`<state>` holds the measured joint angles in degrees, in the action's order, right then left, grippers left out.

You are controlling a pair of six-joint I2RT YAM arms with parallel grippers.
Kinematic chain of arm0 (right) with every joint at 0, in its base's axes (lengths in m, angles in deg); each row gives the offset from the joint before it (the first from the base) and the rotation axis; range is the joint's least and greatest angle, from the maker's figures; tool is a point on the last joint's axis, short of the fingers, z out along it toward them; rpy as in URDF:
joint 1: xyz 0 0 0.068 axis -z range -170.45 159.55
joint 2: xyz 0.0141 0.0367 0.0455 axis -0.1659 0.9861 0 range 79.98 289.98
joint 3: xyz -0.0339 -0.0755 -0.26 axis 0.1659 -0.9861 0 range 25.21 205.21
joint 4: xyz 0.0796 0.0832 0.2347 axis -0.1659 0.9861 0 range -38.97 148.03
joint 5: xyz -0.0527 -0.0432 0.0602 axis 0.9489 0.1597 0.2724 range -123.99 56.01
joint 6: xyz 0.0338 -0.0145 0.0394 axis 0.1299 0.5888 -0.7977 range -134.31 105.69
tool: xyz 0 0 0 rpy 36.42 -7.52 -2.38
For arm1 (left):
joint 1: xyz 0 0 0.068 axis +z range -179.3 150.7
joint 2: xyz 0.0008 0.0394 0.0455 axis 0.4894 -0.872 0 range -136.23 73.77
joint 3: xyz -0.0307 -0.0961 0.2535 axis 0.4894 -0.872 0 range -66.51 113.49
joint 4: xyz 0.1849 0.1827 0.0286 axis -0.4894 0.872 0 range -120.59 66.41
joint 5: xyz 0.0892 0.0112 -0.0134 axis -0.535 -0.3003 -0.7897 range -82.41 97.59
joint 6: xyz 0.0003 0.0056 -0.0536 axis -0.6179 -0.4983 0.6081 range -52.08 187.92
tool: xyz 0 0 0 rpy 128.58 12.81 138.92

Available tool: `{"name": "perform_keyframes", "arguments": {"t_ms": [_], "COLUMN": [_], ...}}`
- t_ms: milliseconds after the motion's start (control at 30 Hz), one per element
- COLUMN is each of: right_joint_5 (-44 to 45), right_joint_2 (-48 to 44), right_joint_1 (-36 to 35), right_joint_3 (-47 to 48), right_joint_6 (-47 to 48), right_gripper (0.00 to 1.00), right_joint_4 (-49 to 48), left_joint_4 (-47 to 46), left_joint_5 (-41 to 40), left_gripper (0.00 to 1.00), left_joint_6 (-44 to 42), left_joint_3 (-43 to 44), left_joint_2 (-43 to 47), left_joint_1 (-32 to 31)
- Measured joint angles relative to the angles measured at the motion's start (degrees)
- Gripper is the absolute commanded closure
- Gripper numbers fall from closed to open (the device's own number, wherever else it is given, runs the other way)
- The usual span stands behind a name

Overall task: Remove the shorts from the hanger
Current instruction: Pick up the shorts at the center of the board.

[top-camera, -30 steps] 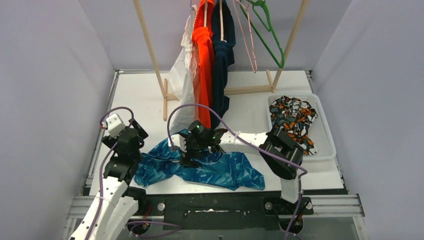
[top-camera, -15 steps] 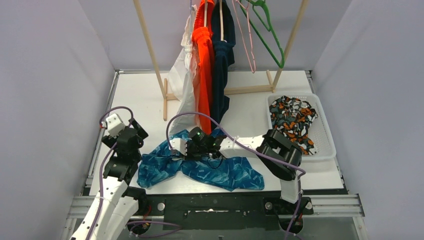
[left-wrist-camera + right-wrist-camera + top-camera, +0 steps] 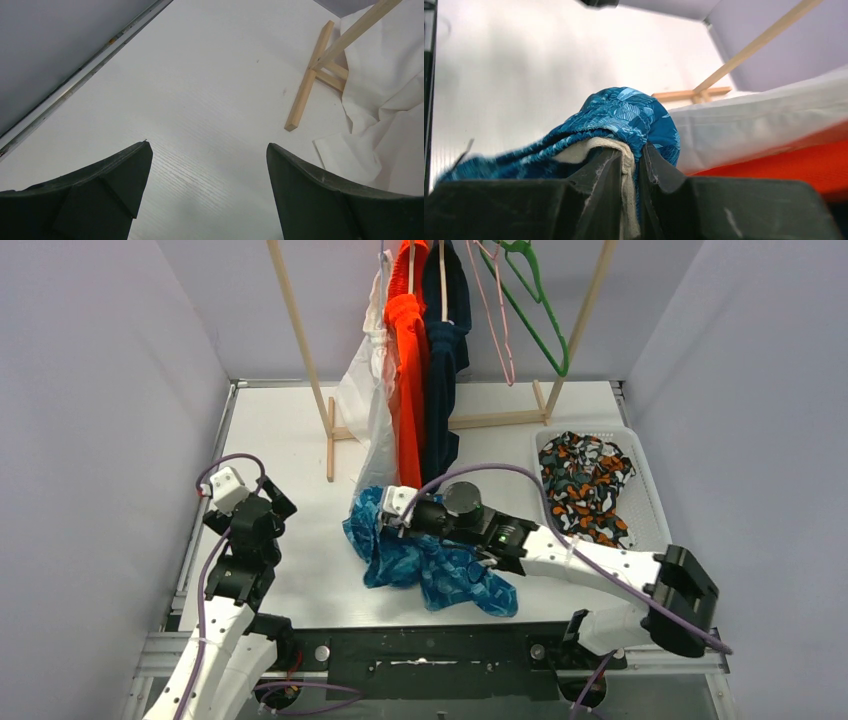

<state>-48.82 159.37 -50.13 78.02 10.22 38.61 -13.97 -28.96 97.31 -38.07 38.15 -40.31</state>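
Note:
Blue leaf-patterned shorts (image 3: pixel 430 562) lie bunched on the table in front of the rack. My right gripper (image 3: pixel 392 520) is shut on their waistband (image 3: pixel 624 117), lifting that end; blue fabric and its pale lining sit pinched between the fingers (image 3: pixel 599 175). White shorts (image 3: pixel 368 390), orange shorts (image 3: pixel 408 360) and navy shorts (image 3: pixel 445 350) hang on the wooden rack (image 3: pixel 300 350). Camouflage shorts (image 3: pixel 588 485) lie in the white basket (image 3: pixel 650 540). My left gripper (image 3: pixel 207 150) stands open over bare table at the left, holding nothing.
A pink hanger (image 3: pixel 495 310) and a green hanger (image 3: pixel 540 300) hang bare on the rack's right side. The rack's wooden foot (image 3: pixel 305 95) and the white shorts' hem (image 3: pixel 380 100) lie ahead of the left gripper. Grey walls close in on both sides.
My right gripper closed on the blue shorts and lifted one end off the table, bunching them up; the right arm swung out to the right. The left arm stayed still.

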Motion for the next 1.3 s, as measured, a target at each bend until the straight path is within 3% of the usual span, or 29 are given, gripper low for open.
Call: {"name": "perform_keyframes", "arguments": {"t_ms": [267, 367, 667, 700, 767, 833, 967, 1300], "right_joint_5": [6.29, 9.22, 16.96, 17.77, 19.8, 22.16, 26.03, 30.91], "right_joint_2": [-16.22, -19.78, -32.63, -33.03, -32.85, -31.63, -26.34, -14.32], "right_joint_1": [0.0, -0.04, -0.07, -0.07, -0.07, -0.07, -0.07, 0.0], "right_joint_3": [-9.25, -10.91, -19.76, -19.96, -19.93, -19.45, -16.61, -4.5], "right_joint_6": [-2.08, -5.84, -32.79, -35.45, -40.5, -45.62, -53.09, -71.01], "right_gripper": [0.97, 0.96, 0.75, 0.69, 0.47, 0.37, 0.31, 0.04], "right_joint_4": [-6.27, -1.44, 19.58, 21.46, 24.02, 26.67, 31.06, 44.02], "left_joint_4": [-0.15, -0.15, -0.57, -0.57, -0.57, -0.59, -0.57, -0.57], "left_joint_5": [0.87, 1.05, 2.1, 2.43, 2.84, 3.13, 3.63, 3.89], "left_gripper": [0.15, 0.15, 0.15, 0.15, 0.15, 0.15, 0.15, 0.15], "left_joint_6": [0.0, 0.02, 0.0, 0.0, 0.02, 0.02, 0.02, 0.04], "left_joint_3": [0.0, 0.0, 0.0, 0.0, 0.0, 0.0, 0.0, 0.0], "left_joint_2": [0.15, 0.15, -0.68, -0.79, -0.85, -0.85, -0.81, -0.48], "left_joint_1": [0.15, 0.24, 0.26, 0.26, 0.26, 0.26, 0.26, 0.26]}}
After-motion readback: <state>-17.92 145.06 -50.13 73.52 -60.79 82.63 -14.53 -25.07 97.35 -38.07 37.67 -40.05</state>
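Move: My right hand already holds the blue shorts by the waistband. They hang with their middle about 7 cm to the right, level front to back, and some 14 cm below. The clear board I swing to is roughly 13 cm right, 3 cm back and 20 cm down. The orange shorts' hem is 12 cm ahead and 3 cm right, 12 cm lower. From my left hand that board spot is about 43 cm right, 8 cm back and 16 cm below. I lift the pinched waistband another 6 cm with my right hand while starting to swing right, then sweep it about 15 cm to the right and down over the middle of the board, drawing back a little. On the way down I turn the wrist about 60 degrees clockwise and tip the fingers steeply down, opening them wide and letting go of the shorts well above the board. ##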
